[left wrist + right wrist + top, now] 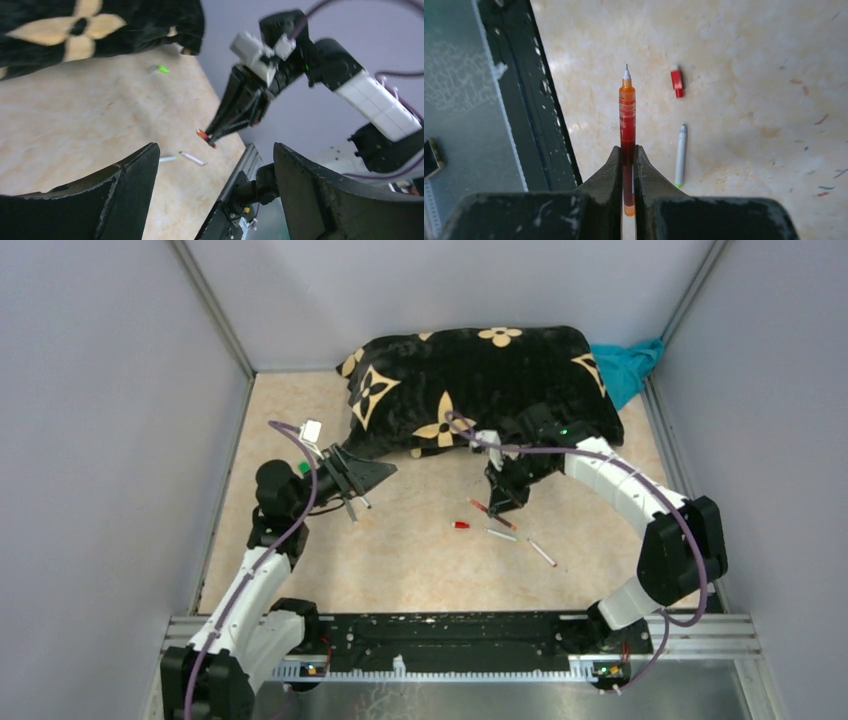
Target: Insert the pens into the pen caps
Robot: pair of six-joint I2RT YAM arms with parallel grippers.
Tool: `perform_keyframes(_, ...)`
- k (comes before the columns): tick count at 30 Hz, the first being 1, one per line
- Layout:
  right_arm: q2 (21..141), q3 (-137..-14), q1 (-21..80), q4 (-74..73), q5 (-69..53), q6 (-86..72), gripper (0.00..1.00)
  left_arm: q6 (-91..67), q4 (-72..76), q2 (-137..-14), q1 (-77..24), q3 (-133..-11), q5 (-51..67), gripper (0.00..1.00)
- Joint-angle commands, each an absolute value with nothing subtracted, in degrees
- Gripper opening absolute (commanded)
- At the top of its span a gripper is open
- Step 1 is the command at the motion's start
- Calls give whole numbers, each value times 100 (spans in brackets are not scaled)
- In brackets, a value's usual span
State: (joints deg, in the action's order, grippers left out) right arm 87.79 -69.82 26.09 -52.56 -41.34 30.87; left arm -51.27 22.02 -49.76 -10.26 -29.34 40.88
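My right gripper (497, 502) is shut on a red pen (627, 115), which points forward out of the jaws, tip bare, above the table. On the table beyond it lie a red pen cap (677, 81) and a white pen with a green end (680, 156). From the top view, the red cap (461, 525), that white pen (500, 535) and another pale pen (541, 552) lie mid-table. My left gripper (215, 192) is open, lifted at the left, with nothing between its fingers. A small green piece (162, 69) lies near the cushion.
A black cushion with beige flowers (480, 380) fills the back of the table, with a teal cloth (630, 365) behind its right corner. Grey walls close in the left, right and back. A black rail (450, 635) runs along the near edge.
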Motion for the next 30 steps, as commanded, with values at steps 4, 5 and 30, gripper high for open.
perform_keyframes(4, 8907, -8676, 2009, -5907, -6105, 3016, 0, -5742, 4526, -5928, -2964, -3037, 2489, 85)
perform_keyframes(5, 8933, -8769, 1988, -5913, -6249, 2994, 0, -5736, 4577, -6125, -3170, -3147, 2312, 84)
perform_keyframes(30, 8671, -8527, 1978, -5387, -6770, 2376, 2, -5354, 4407, -7655, -4465, -4409, 1212, 0)
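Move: The orange pen, still held in the right fingers, is about 21 cm to the right of the open left hand, 3 cm nearer the bases and 12 cm lower. Seen from the right hand, the left fingers it is brought to are some 22 cm left, 3 cm farther out and 12 cm higher. From that hand a red cap lies about 8 cm left and 2 cm out, a pale marker almost straight beneath, and a white pen 11 cm right and 5 cm back, all roughly 13 cm below. The orange pen rises about 13 cm in the right hand's unchanged grip, quickly at first, while that wrist swings its left-pointing fingers up some 25 degrees; then the hand all but stops. The open left hand sweeps some 16 cm right to meet it, rising slightly, and at the end closes its fingers, pinching the pen's front part beside the right fingertips. ##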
